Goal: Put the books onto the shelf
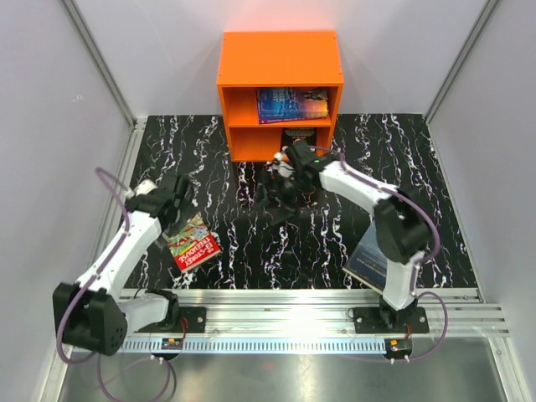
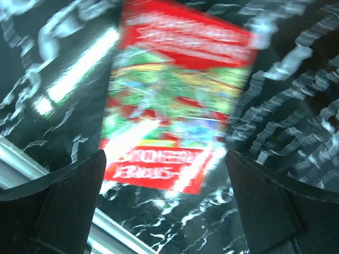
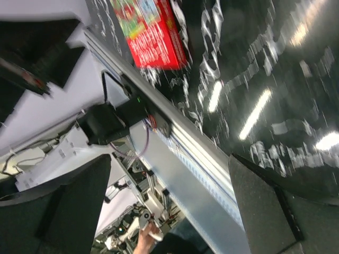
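Observation:
The orange shelf stands at the back of the table. A blue book lies in its upper compartment and a dark book shows in the lower one. A red-green book lies flat on the marbled table near the front left. My left gripper hovers open just above it, with nothing between its fingers. My right gripper hangs open and empty in front of the shelf's lower compartment. A dark blue-grey book lies by the right arm's base.
A metal rail runs along the table's near edge, close to the red-green book. Grey walls enclose the table on the left, right and back. A person's hand shows beyond the rail in the right wrist view.

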`<act>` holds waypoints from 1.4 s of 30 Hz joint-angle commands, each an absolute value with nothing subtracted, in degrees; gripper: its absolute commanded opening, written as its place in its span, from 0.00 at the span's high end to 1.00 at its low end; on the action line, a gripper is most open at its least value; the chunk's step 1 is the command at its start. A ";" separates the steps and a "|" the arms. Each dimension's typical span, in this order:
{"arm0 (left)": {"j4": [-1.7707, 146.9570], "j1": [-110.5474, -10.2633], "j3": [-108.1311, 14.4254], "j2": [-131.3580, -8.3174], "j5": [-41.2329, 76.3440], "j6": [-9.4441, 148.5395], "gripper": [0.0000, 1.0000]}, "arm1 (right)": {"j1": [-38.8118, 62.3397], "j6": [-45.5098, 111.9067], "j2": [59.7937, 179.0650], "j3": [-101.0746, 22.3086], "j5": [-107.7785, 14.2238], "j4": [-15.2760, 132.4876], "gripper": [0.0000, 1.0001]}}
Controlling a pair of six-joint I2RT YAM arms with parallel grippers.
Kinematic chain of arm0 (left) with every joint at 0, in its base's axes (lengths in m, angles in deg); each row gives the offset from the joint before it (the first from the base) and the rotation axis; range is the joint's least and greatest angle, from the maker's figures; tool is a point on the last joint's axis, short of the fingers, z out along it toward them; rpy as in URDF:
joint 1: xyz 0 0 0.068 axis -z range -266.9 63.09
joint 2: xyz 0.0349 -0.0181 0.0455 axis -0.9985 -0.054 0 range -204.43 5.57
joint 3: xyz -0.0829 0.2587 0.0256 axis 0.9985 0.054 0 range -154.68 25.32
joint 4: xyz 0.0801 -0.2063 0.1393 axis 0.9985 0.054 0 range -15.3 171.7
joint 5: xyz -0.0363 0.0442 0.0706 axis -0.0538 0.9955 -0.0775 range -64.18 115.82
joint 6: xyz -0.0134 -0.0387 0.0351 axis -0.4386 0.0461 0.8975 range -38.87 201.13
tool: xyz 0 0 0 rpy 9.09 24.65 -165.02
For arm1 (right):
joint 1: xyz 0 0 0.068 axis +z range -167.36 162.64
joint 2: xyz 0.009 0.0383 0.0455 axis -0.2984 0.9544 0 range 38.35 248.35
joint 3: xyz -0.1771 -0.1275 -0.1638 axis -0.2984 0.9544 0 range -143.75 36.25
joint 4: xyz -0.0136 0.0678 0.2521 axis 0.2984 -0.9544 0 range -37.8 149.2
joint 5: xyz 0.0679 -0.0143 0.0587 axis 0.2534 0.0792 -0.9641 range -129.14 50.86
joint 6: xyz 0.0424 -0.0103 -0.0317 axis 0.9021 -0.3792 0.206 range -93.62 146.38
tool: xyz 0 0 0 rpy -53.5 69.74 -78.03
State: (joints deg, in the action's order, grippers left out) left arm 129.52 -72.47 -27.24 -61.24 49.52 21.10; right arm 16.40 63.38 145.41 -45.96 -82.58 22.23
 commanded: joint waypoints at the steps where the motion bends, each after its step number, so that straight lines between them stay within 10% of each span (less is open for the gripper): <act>1: 133.85 -78.19 -20.58 -54.47 45.42 13.02 0.01 | 18.67 68.65 155.83 -55.83 -87.12 30.37 0.00; 11: 129.99 -83.65 -15.82 -62.79 49.98 13.72 0.01 | 22.71 67.42 179.67 -88.36 -88.44 18.86 0.00; 29: 118.81 -78.04 -23.18 -83.28 56.13 11.86 0.05 | 23.33 69.27 187.76 -85.04 -90.64 22.81 0.00; 38: 110.56 -72.85 -31.37 -86.53 50.34 17.22 0.74 | 23.24 70.24 189.61 -84.69 -91.25 24.57 0.00; 42: 109.15 -72.05 -30.94 -86.81 48.41 18.28 0.80 | 23.15 69.45 189.34 -84.51 -90.99 24.49 0.00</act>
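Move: The red 13-storey book lies almost under the left hand, about 10 cm below, some 3 cm to its right and roughly 1 cm farther out. The metal front rail runs some 18 cm back from this hand at table height, and the middle of the orange shelf stands about 33 cm farther out and 33 cm to its right, some 5 cm higher. From the right hand the same red book is about 26 cm to the left, 2 cm back and 13 cm below. The left hand, fingers wide, swings about 6 cm back and 4 cm left while sinking some 9 cm to the near-left part of the red book, then runs low forward about 13 cm and to the right, shoving the book outward as its fingers draw nearly shut over the cover. The right hand comes in from the other side with its fingers still wide open, some 13 cm left and 9 cm down towards the book's right edge, with a short reach forward on the way, then waits there low over the table. ##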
